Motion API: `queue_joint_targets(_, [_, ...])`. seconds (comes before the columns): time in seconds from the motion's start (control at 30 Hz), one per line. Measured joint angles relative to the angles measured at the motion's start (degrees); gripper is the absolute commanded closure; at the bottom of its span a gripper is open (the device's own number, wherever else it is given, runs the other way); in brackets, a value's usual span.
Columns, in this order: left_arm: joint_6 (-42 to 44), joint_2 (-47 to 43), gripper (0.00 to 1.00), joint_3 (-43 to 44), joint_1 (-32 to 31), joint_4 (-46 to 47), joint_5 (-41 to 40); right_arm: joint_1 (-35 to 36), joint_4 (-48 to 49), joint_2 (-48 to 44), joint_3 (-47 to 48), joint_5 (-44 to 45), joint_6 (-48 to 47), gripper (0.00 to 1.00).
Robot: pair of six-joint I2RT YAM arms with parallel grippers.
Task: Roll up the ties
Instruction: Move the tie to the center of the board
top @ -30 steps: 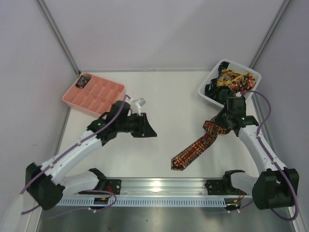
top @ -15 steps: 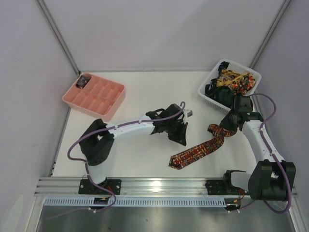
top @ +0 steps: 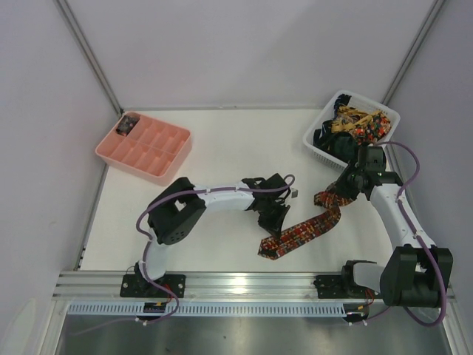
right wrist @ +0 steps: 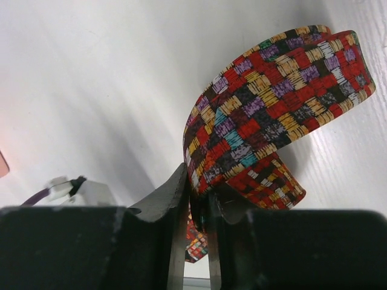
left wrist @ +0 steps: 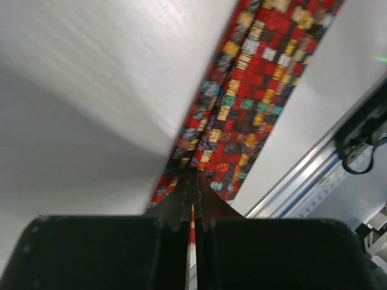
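One tie (top: 303,228), a red, yellow and black check, lies slanted on the white table. Its upper end is folded into a loop (right wrist: 272,78). My left gripper (top: 275,222) is shut, and its tips (left wrist: 194,172) rest on the tie (left wrist: 254,78) near its lower, wide end. My right gripper (top: 340,191) is at the looped end. Its jaws (right wrist: 199,181) stand a little apart, with the loop's edge still between them. More ties (top: 358,122) are heaped in the white basket.
The white lattice basket (top: 315,144) stands at the back right, just behind my right arm. A pink compartment tray (top: 140,166) sits at the back left with a dark bundle (top: 129,124) in its far corner. A metal rail (top: 244,281) runs along the near edge.
My left arm swung right across the table, shut its jaws on the way and came down on the tie. The right gripper's jaws have parted slightly at the looped end.
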Motion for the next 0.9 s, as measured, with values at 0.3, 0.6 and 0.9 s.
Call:
queue_joint_targets(0.3, [-1.9,-1.2,1.00,-5.9,2.8,1.9,2.8,1.2,1.0,0.0,0.0,-2.2,-0.9,0.55])
queue_joint_targets(0.6, [-4.8,-11.9,1.00,-23.6,8.5,3.7,7.5,3.1,3.6,1.4,0.2,-6.1,-2.8,0.13])
queue_joint_targets(0.9, [-7.5,-24.4,1.00,-38.2,13.0,-0.8,6.8,-0.7,8.1,6.8,-0.7,-9.8,0.3,0.01])
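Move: The left hand's shut fingertips are at the tie's wide part; the middle of its wide end lies about 3 cm back, 2 cm left and 2 cm below. From this hand the narrow end is about 12 cm ahead and 18 cm right, the board's front edge some 11 cm straight back. The right hand holds near the narrow end, whose loose fold is 3 cm left and 5 cm below; the basket lies 23 cm ahead, 9 cm right, the wide end 16 cm back and 23 cm left. Pressing the tie down with shut fingertips, the left hand sinks about 2 cm, mostly at first, and drags the wide end left, some 17 cm, gathering speed and curving back towards the board's front edge while turning counter-clockwise. The right hand opens wide and lets go of the narrow end, drifting 3 cm left, then a little forward, and finally dips just above it. ##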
